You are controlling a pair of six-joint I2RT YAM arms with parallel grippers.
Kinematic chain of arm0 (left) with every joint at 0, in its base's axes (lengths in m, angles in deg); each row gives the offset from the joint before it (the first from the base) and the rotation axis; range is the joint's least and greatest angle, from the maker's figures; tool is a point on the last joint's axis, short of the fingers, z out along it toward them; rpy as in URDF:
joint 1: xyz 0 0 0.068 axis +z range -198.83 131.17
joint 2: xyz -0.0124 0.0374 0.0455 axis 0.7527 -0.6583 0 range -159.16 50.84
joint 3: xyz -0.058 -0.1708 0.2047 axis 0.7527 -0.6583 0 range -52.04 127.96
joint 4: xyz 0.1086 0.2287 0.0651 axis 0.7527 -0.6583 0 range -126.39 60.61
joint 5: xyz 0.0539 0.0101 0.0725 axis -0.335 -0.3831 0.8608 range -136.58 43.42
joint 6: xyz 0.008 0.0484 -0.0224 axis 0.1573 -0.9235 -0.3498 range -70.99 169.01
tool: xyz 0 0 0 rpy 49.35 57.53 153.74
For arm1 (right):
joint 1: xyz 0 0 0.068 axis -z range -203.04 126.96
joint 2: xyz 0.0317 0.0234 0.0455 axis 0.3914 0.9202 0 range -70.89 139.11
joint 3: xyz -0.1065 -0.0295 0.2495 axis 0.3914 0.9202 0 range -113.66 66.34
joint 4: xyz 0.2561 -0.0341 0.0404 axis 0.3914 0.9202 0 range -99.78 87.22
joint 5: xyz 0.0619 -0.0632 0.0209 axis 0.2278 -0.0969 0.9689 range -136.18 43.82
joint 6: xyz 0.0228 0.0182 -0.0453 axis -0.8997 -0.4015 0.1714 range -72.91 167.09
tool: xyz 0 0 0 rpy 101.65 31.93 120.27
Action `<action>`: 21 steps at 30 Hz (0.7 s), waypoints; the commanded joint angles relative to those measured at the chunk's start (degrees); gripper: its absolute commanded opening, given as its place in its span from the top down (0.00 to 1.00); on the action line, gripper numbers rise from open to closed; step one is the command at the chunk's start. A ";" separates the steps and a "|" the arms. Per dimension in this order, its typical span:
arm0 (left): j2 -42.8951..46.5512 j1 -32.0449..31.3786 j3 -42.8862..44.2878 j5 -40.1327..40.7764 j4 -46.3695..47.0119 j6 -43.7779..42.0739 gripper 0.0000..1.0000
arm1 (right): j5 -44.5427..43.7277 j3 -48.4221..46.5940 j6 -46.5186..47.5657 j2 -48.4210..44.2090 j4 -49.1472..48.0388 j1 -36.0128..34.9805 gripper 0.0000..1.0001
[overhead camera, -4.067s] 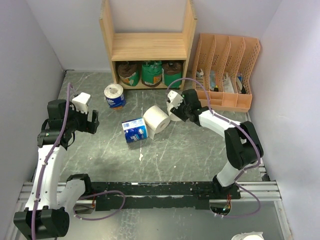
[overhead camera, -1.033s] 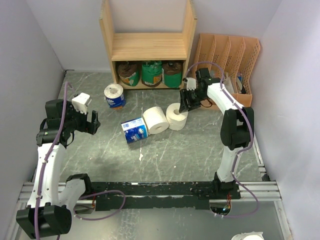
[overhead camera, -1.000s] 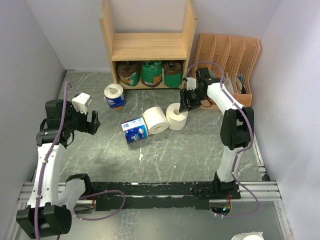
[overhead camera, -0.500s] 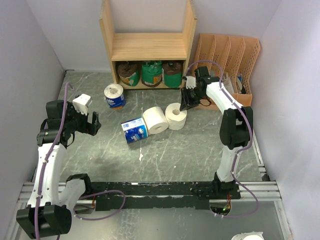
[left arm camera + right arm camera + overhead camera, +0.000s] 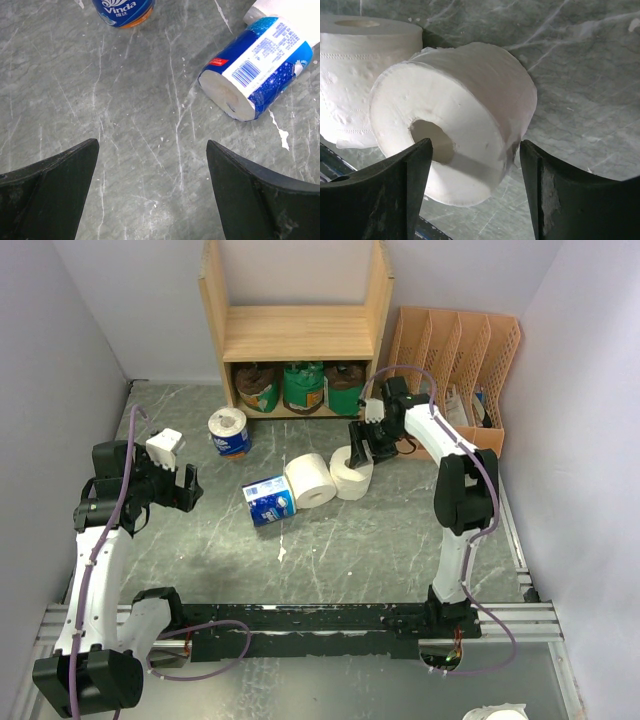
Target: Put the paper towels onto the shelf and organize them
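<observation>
The wooden shelf (image 5: pixel 296 332) stands at the back; its lower tier holds three green-wrapped rolls (image 5: pixel 303 386). Its upper tier is bare. On the table are an upright blue-and-white roll (image 5: pixel 229 432), a lying blue-and-white roll (image 5: pixel 269 500) and two white rolls (image 5: pixel 312 480) (image 5: pixel 351 474). My right gripper (image 5: pixel 360 445) is open, with its jaws either side of the wall of the right white roll (image 5: pixel 465 125), which stands upright with its hole facing up. My left gripper (image 5: pixel 185 485) is open and empty above bare table (image 5: pixel 152 144), left of the lying blue-and-white roll (image 5: pixel 255 70).
A peach slotted file organizer (image 5: pixel 455 380) stands right of the shelf, close behind my right arm. The other white roll (image 5: pixel 360 75) lies on its side just beside the one at my right jaws. Grey walls close in both sides.
My right gripper has turned but stayed at the right white roll, its jaws now either side of its wall. The left arm has hardly moved.
</observation>
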State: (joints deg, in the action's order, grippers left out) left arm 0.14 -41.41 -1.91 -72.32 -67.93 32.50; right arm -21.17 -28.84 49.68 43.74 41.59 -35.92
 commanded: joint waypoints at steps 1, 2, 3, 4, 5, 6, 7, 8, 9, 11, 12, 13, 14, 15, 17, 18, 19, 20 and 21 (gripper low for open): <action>0.06 0.52 -0.22 -1.97 -0.17 -0.78 0.00 | 0.01 -2.44 0.00 0.77 1.84 -0.64 0.31; 0.06 0.57 -0.27 -2.02 -0.21 -0.80 0.00 | -0.21 -2.42 -0.16 0.77 1.60 -0.60 0.34; 0.07 0.54 -0.23 -2.06 -0.20 -0.76 0.00 | -0.46 -2.27 -0.33 0.77 1.09 -0.57 0.38; 0.07 0.51 -0.25 -2.04 -0.20 -0.82 0.00 | -0.82 -2.15 -0.52 0.77 0.61 -0.59 0.43; 0.08 0.57 -0.23 -2.10 -0.17 -0.88 0.00 | -1.11 -2.12 -0.64 0.77 0.23 -0.57 0.48; 0.07 0.57 -0.22 -2.05 -0.21 -0.87 0.00 | -1.45 -2.16 -0.73 0.77 0.08 -0.56 0.52; 0.11 0.54 -0.29 -2.11 -0.21 -0.85 0.00 | -1.81 -2.43 -0.85 0.77 0.06 -0.58 0.57; 0.08 0.54 -0.25 -2.17 -0.28 -0.88 0.00 | -2.15 -2.66 -0.91 0.77 0.11 -0.61 0.61; 0.01 0.54 -0.27 -2.24 -0.29 -0.91 0.00 | -2.66 -2.89 -0.84 0.77 0.13 -0.61 0.64; -0.10 0.52 -0.24 -2.33 -0.28 -0.92 0.00 | -3.59 -3.08 -1.08 0.77 0.02 -0.58 0.76; -0.10 0.53 -0.27 -2.38 -0.28 -0.92 0.00 | -3.99 -3.17 -1.18 0.77 0.08 -0.58 0.86; -0.18 0.49 -0.29 -2.39 -0.26 -0.97 0.00 | -4.37 -3.25 -1.60 0.77 0.23 -0.59 1.00; -0.15 0.50 -0.28 -2.47 -0.30 -0.94 0.00 | -5.03 -3.40 -2.22 0.77 0.55 -0.58 1.00; -0.05 0.50 -0.34 -2.44 -0.30 -0.97 0.00 | -5.47 -3.32 -3.16 0.68 0.80 -0.55 1.00; -0.22 0.50 -0.38 -2.43 -0.30 -0.97 0.00 | -6.59 -2.10 -6.59 -0.99 0.37 -0.48 1.00; -0.35 0.56 -0.32 -2.55 -0.38 -0.97 0.00 | -5.56 -1.33 -8.47 -2.22 0.25 -0.33 1.00; -0.45 0.54 -0.31 -2.51 -0.46 -0.95 0.00 | -5.07 -0.53 -10.91 -3.43 0.02 -0.24 1.00; -0.61 0.51 -0.30 -2.48 -0.44 -0.97 0.00 | -4.81 0.28 -14.10 -4.69 0.06 -0.17 1.00; -0.69 0.50 -0.33 -2.45 -0.47 -0.98 0.01 | -3.33 1.66 -16.71 -6.24 -0.12 -0.19 1.00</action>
State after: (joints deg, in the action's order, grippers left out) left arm -0.17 -41.41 -1.91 -72.86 -68.26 32.28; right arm -25.71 -29.60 43.36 43.61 41.92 -36.56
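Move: The white roll standing at the right end of the row is already straddled by the right hand; its middle lies about 3 cm left of the hand, 1 cm back and 4 cm below. The second white roll leans beside it, some 12 cm left of the hand and 3 cm back; the blue-wrapped roll lies about 21 cm left and 7 cm back. From the left hand, the same right-end roll is roughly 36 cm right, 10 cm ahead and 15 cm below. The right-end white roll's wall gets pinched by the right fingers, one at the core hole and the other against the outside, as they close from about two-thirds open to under half and stop on the paper. The hand otherwise stays almost in place, within about 1 cm, and late on turns some 5 degrees clockwise. ##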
